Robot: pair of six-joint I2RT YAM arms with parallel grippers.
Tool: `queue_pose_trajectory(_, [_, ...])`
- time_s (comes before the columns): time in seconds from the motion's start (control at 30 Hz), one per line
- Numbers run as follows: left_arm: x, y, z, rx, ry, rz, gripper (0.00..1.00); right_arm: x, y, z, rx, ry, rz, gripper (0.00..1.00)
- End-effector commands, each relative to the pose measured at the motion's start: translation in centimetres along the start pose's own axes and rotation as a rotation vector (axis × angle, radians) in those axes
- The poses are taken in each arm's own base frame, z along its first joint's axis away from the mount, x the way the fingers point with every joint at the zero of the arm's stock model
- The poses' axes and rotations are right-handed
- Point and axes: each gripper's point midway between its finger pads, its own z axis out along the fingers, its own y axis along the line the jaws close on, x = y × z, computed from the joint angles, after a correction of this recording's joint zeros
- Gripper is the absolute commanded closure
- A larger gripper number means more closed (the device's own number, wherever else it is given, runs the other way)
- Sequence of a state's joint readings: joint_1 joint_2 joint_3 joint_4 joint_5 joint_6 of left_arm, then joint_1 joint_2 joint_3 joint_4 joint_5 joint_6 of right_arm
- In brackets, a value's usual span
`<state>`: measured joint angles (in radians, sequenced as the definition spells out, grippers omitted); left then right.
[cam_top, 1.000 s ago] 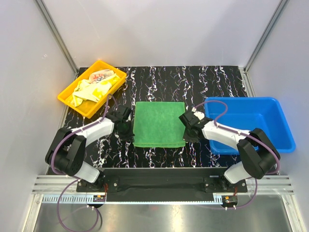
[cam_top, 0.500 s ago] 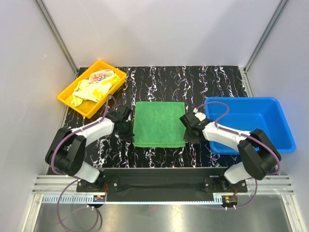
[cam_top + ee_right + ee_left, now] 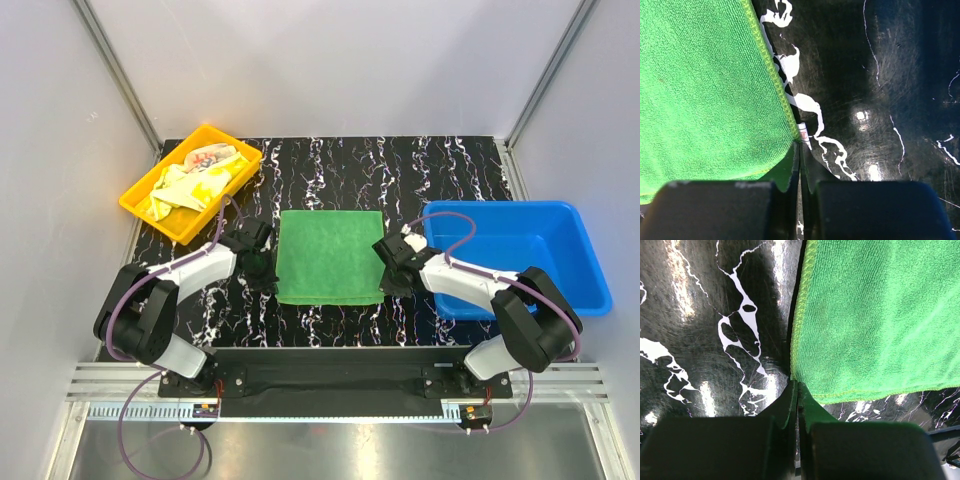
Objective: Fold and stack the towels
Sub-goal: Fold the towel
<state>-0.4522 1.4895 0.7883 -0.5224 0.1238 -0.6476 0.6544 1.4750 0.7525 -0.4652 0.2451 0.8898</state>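
Note:
A green towel (image 3: 330, 255) lies flat and square on the black marbled table, between my two arms. My left gripper (image 3: 265, 268) is at its left edge near the front corner. In the left wrist view the jaws (image 3: 796, 382) are shut, with the green towel (image 3: 880, 315) corner pinched at their tips. My right gripper (image 3: 385, 270) is at the towel's right edge. Its jaws (image 3: 800, 145) are shut on the green towel (image 3: 705, 90) corner, beside a small white label (image 3: 804, 132). A yellow patterned towel (image 3: 195, 185) and a printed white towel (image 3: 208, 155) lie crumpled in the tray.
The yellow tray (image 3: 140, 203) sits at the back left of the table. A blue bin (image 3: 590, 290) stands at the right, close behind my right arm. Grey walls enclose the table on three sides.
My right gripper has lowered slightly at the towel's right edge. The left gripper and the green towel have stayed put.

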Motion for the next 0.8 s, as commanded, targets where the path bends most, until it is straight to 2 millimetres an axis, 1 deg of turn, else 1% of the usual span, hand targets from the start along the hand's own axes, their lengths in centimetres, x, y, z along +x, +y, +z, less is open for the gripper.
queue_pose_trajectory(0.0, [-1.0,-1.2,-0.9,0.049,-0.035,-0.008,1.00,-1.2,0.4,-0.5,-0.010,-0.062,0.019,1.00])
queue_pose_trajectory(0.03, [-1.1,-1.4,-1.3,0.053,-0.036,-0.008,1.00,-1.2,0.4,-0.8,-0.007,-0.062,0.014,1.00])
queue_pose_trajectory(0.17, [-2.3,-2.5,-2.8,0.077,-0.069,-0.004,1.00,-2.5,1.2,-2.1,-0.035,-0.095,-0.004,1.00])
queue_pose_trajectory(0.27, [-2.7,-2.9,-3.8,0.087,-0.090,-0.001,1.00,-3.0,1.3,-2.8,-0.043,-0.111,-0.011,1.00])
queue_pose_trajectory(0.37, [-2.8,-3.0,-4.2,0.091,-0.097,-0.003,1.00,-3.0,1.2,-2.9,-0.047,-0.110,-0.005,1.00])
queue_pose_trajectory(0.43, [-2.9,-3.1,-4.1,0.094,-0.099,-0.003,1.00,-2.6,1.4,-2.8,-0.057,-0.091,0.001,1.00])
queue_pose_trajectory(0.47, [-2.7,-3.1,-4.0,0.096,-0.091,-0.003,1.00,-2.4,1.5,-2.7,-0.062,-0.083,0.005,0.97])
queue_pose_trajectory(0.53, [-2.6,-3.1,-3.8,0.099,-0.085,-0.006,1.00,-1.6,1.4,-2.4,-0.065,-0.055,0.023,0.84])
queue_pose_trajectory(0.6, [-2.6,-3.1,-3.6,0.101,-0.087,-0.009,1.00,-1.4,1.3,-2.3,-0.065,-0.051,0.044,0.70])
queue_pose_trajectory(0.67, [-2.6,-3.2,-3.6,0.104,-0.084,-0.007,1.00,-1.2,1.1,-2.2,-0.062,-0.051,0.051,0.68])
queue_pose_trajectory(0.77, [-2.7,-2.1,-3.3,0.048,-0.092,0.003,1.00,-1.1,1.1,-2.2,-0.073,-0.050,0.068,0.68])
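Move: Both closed grippers are at the green towel's near corners, the left fingertips at the near left one and the right at the near right one, each corner about 1 cm below and 1 cm nearer. The towel's middle lies some 7 cm ahead and 10 cm to the right of the left hand. The yellow bin is about 20 cm ahead and 15 cm left of the left hand. The blue bin is about 24 cm right and 5 cm ahead of the right hand. Both sets of fingertips come free of the towel's near corners without taking them along. The left hand rises about 4 cm and a little forward, then hovers with its fingers still shut. The right rises roughly 2.5 cm, then opens about a third above its corner, easing back down by half a centimetre. ##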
